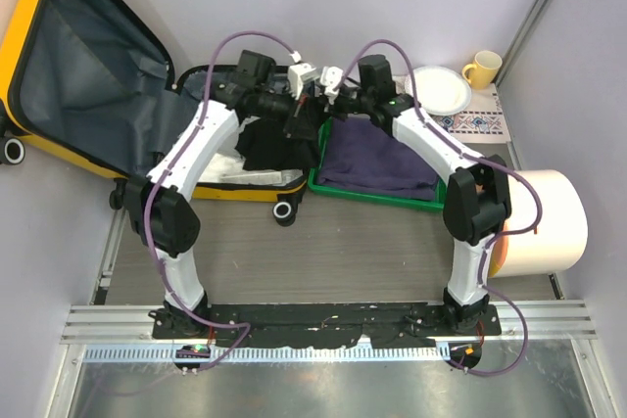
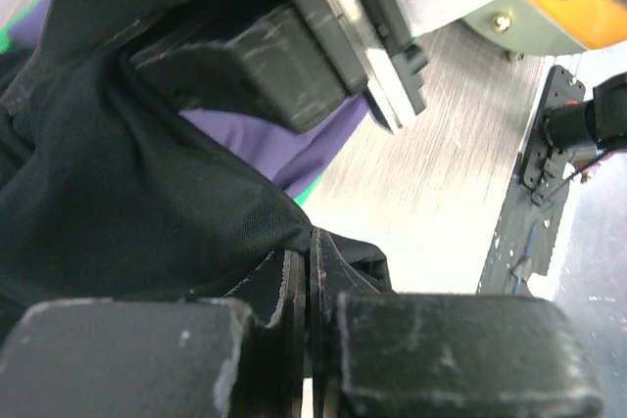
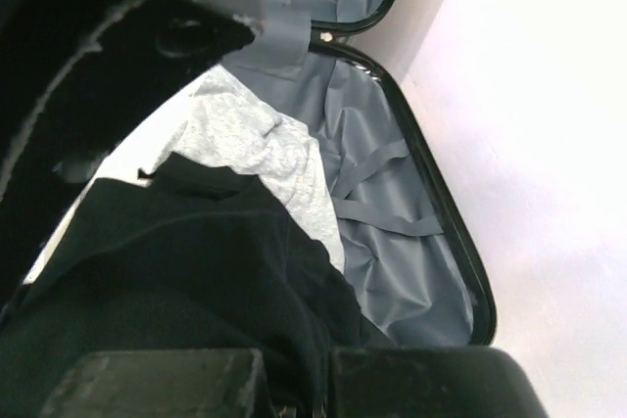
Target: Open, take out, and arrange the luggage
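The luggage [image 1: 59,17], a yellow suitcase, lies open at the back left, its grey-lined lid [image 3: 392,193] folded back. A black garment [image 1: 274,149] hangs over the suitcase's right edge, between the case and the tray. My left gripper [image 1: 297,122] is shut on a fold of this black garment [image 2: 147,212], fingertips pressed together [image 2: 312,242]. My right gripper [image 1: 331,105] faces it closely and is shut on the same black garment [image 3: 176,271], with its tips buried in the cloth [image 3: 315,379]. A light grey garment [image 3: 255,144] lies inside the case beneath.
A green tray [image 1: 323,181] holding a purple garment [image 1: 377,163] sits right of the suitcase. A white plate [image 1: 438,90] and yellow mug [image 1: 482,68] stand at the back right. A large cream cylinder [image 1: 544,222] lies by the right arm. Walls close in all round.
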Robot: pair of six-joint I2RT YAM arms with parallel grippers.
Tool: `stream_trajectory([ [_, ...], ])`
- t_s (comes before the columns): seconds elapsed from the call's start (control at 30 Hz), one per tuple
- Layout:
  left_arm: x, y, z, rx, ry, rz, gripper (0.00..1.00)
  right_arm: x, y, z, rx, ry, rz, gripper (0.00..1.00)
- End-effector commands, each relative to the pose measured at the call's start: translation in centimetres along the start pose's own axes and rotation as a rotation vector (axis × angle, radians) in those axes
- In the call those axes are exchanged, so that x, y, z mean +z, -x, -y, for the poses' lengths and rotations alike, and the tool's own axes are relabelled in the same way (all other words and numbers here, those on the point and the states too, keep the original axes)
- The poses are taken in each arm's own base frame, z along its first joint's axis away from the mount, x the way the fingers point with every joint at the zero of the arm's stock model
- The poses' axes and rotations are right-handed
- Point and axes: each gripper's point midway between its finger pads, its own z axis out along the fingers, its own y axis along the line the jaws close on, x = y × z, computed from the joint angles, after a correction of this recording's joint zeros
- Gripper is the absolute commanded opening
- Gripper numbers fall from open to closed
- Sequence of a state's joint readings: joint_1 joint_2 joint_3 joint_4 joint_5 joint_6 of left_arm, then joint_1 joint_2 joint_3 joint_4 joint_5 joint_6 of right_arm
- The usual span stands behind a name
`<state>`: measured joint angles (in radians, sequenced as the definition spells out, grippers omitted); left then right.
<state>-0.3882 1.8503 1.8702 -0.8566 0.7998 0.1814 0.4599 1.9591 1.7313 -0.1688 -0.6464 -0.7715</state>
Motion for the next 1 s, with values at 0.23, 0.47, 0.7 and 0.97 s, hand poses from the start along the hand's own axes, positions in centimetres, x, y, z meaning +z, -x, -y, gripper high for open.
stream_trajectory([
  [0.23, 10.9, 4.8, 7.5, 0.000, -0.179, 0.075, 0.00, -10.1, -1.7, 4.3, -0.089, -0.128, 0.028, 0.01],
  [0.47, 17.2, 5.9, 11.5, 0.031, -0.248, 0.090, 0.00, -15.1, -5.4, 4.9, -0.078, -0.147, -0.001, 0.01],
  [0.7, 22.6, 4.7, 14.9, 0.010, -0.293, 0.091, 0.00, -19.4, -9.3, 5.1, -0.091, -0.155, -0.051, 0.01],
  [0.97, 27.9, 3.1, 15.5, -0.026, -0.289, 0.128, 0.00, -20.8, -14.8, 3.8, -0.175, -0.123, -0.124, 0.01],
])
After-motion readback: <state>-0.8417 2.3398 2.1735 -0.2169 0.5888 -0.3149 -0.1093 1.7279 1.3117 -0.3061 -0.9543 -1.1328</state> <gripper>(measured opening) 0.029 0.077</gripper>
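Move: Both hands already hold the black garment high, at the suitcase's right edge. The green tray with the navy cloth has its middle about 22 cm right, 9 cm ahead and 22 cm below the left hand; from the right hand it lies about 16 cm right, 2 cm back and as far down. The open suitcase's packed half is some 24 cm left of the right hand, about level with it. The plate lies roughly 36 cm right of the right hand and 20 cm farther out. Both grippers keep their pinch on the black garment and carry it together to the right, about 26 cm, away from the suitcase and across over the green tray, staying side by side. They sink some 5 cm on the way, mostly towards the end. The left wrist rolls a little over 10 degrees, its left side dipping; the right turns about 10 degrees clockwise. ##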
